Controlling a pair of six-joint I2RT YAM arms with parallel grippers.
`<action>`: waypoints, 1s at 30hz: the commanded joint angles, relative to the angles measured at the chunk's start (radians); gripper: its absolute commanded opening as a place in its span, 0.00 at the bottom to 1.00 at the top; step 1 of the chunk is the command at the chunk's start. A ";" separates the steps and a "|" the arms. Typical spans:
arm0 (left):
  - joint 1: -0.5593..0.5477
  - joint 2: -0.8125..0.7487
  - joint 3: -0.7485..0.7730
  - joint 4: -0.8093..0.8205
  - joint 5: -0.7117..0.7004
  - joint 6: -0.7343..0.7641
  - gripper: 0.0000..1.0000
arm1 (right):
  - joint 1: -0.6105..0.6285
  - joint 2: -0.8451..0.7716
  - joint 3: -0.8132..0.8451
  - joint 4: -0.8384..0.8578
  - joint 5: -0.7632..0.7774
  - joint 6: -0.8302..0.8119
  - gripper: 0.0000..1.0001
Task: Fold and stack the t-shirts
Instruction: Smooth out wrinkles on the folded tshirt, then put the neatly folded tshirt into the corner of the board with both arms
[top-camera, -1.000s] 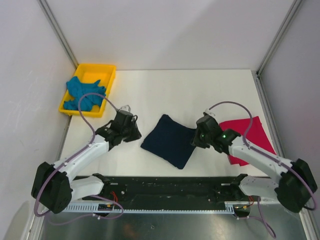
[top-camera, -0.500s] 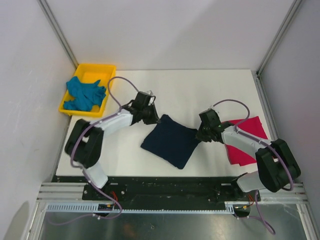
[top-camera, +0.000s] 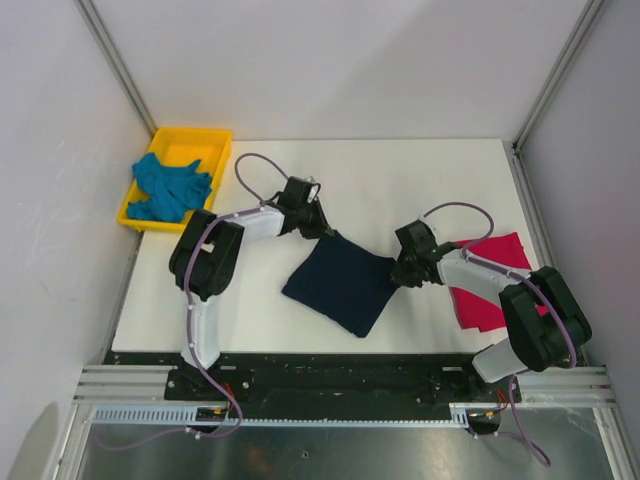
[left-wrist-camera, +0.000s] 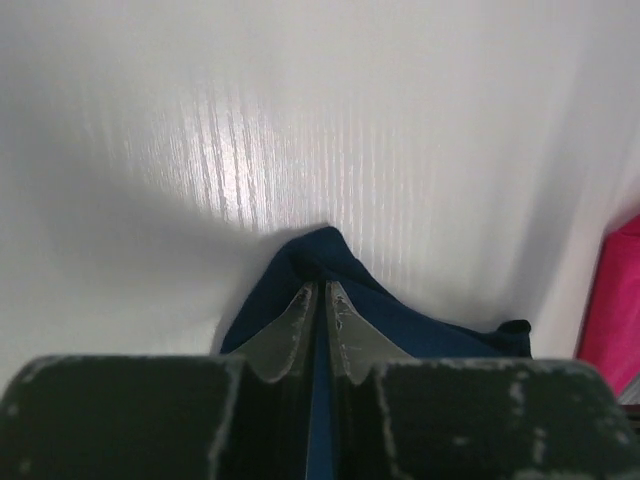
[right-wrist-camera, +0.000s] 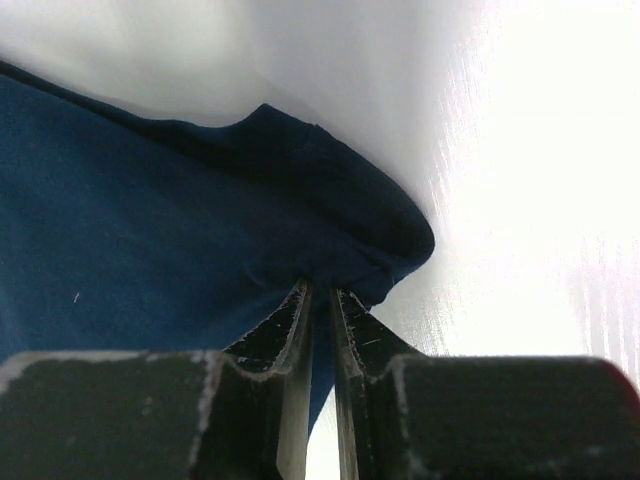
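Observation:
A folded dark navy t-shirt (top-camera: 340, 280) lies as a diamond at the table's middle. My left gripper (top-camera: 325, 232) is shut on its far corner; in the left wrist view that gripper (left-wrist-camera: 320, 292) pinches navy cloth (left-wrist-camera: 420, 325) between the pads. My right gripper (top-camera: 398, 274) is shut on the shirt's right corner, and its wrist view shows that gripper (right-wrist-camera: 320, 290) closed on the cloth (right-wrist-camera: 150, 220). The crimson-pink t-shirt (top-camera: 500, 285) lies folded at the right, partly under the right arm. The teal t-shirt (top-camera: 168, 188) is crumpled in the tray.
A yellow plastic tray (top-camera: 205, 140) stands at the table's far left corner. Grey walls with metal frame posts enclose the table on three sides. The black rail with both arm bases (top-camera: 340, 375) runs along the near edge.
The left arm has swung from the table's left side across to the navy shirt's far corner and closed on it. The right gripper has shifted slightly at the right corner and stays shut there.

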 joint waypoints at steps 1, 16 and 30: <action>0.039 0.029 0.012 0.023 -0.009 -0.015 0.12 | -0.006 0.000 0.003 -0.013 0.006 -0.002 0.16; 0.103 -0.146 -0.019 -0.029 -0.021 0.023 0.21 | -0.171 -0.141 0.151 -0.180 0.153 -0.089 0.38; 0.109 -0.667 -0.479 -0.198 -0.093 0.010 0.40 | -0.260 0.141 0.384 -0.264 0.465 -0.234 0.39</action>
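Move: The left fingertips sit nearly shut on the far corner of the navy folded t-shirt, whose middle lies about 13 cm back and 3 cm to the right, barely below; the yellow bin is some 33 cm left and 15 cm ahead. The right fingertips are on its right-hand corner, with its middle about 12 cm left and level fore and aft; the red folded shirt lies some 22 cm to their right, also level. With the left fingertips still on the navy shirt's far corner, drag it forward and left about 4 cm, then open, lift off some 7 cm and draw back and further left. Meanwhile open the right fingers off its corner, rise, and swing about 13 cm right and 9 cm forward towards the red shirt's far-left corner, rolling the hand left side down and clockwise. ##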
